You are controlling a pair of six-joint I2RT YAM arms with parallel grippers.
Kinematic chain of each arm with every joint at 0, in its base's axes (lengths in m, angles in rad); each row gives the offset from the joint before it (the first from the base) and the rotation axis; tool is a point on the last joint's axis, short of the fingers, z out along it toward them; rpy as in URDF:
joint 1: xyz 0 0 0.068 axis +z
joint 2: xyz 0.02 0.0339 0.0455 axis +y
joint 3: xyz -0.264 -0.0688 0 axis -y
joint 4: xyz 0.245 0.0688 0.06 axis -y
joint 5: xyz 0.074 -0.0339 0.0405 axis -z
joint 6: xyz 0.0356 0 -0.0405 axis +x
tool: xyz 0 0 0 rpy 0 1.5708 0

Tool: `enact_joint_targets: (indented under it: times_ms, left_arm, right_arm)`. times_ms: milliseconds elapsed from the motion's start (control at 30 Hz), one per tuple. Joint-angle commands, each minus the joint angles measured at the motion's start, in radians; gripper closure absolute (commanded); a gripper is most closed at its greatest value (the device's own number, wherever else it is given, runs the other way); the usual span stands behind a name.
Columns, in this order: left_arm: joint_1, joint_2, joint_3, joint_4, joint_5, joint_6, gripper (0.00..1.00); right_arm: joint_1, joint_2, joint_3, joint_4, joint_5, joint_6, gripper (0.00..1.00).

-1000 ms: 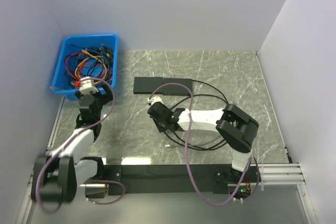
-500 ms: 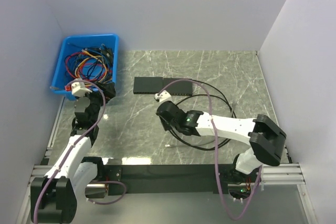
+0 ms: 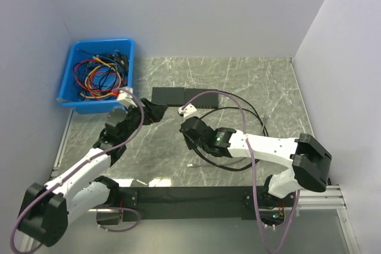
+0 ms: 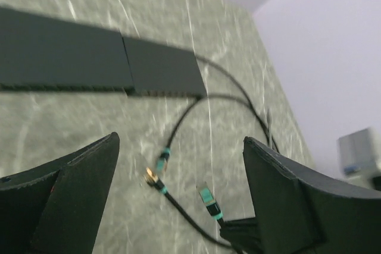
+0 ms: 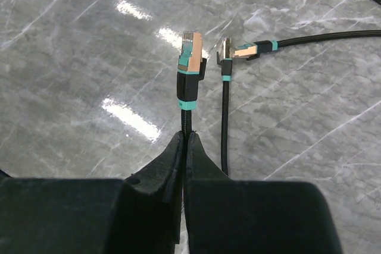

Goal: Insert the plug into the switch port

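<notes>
The switch point(image 3: 201, 98) is a flat black box at the back of the marble table; in the left wrist view the switch point(image 4: 161, 69) has a black cable running from its near right corner. My right gripper point(image 5: 186, 136) is shut on a black cable just behind the plug point(image 5: 190, 52), a teal-banded connector sticking out in front of the fingers, above the table. From above, the right gripper point(image 3: 186, 128) is just in front of the switch. My left gripper point(image 3: 152, 111) hovers at the switch's left end, open; the left wrist view shows the held plug point(image 4: 208, 199) between its fingers point(image 4: 65, 200).
A second black box point(image 3: 166, 95) adjoins the switch on its left. Two loose plugs point(image 5: 245, 50) lie on the table near the held one. Black cable loops point(image 3: 238, 147) lie to the right. A blue bin point(image 3: 98, 75) full of coloured cables sits at the back left.
My left arm has swung right from the blue bin to the switch's left end. The right arm has risen in front of the switch, still gripping the cable.
</notes>
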Motion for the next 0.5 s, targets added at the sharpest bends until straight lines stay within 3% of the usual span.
enact_joint_targets:
  times_ms: [0, 400, 467]
  left_arm:
    - [-0.076, 0.061, -0.009, 0.030, 0.007, -0.001, 0.10]
    - [-0.305, 0.242, 0.037, 0.092, -0.066, -0.024, 0.21]
    - [-0.314, 0.249, 0.034, 0.105, -0.065, -0.033, 0.34]
  right_arm:
    - [0.020, -0.054, 0.044, 0.028, 0.028, 0.015, 1.00]
    - [0.054, -0.095, 0.056, 0.028, 0.074, 0.018, 1.00]
    - [0.052, -0.097, 0.056, 0.030, 0.078, 0.020, 1.00]
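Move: The plug I want next for my left hand sticks out of my closed right fingers: about 5 cm back, 10 to the right and 10 below my left hand. From my right hand it is some 3 cm ahead, 2 left and 2 lower. The switch lies about 16 cm ahead of my right hand, 5 to its right and 10 below. Two loose plugs lie on the table about 4 cm ahead of my right hand, 3 left and 11 down. I swing my left hand right, down and back in one smooth sweep of about 12 cm towards the held plug, turning it some 15 degrees clockwise and tipping the fingers down about 10, while its wide-open gap narrows but stays open. My right hand keeps its grip on the cable just behind the plug and lifts it about 3 cm to meet the left. ##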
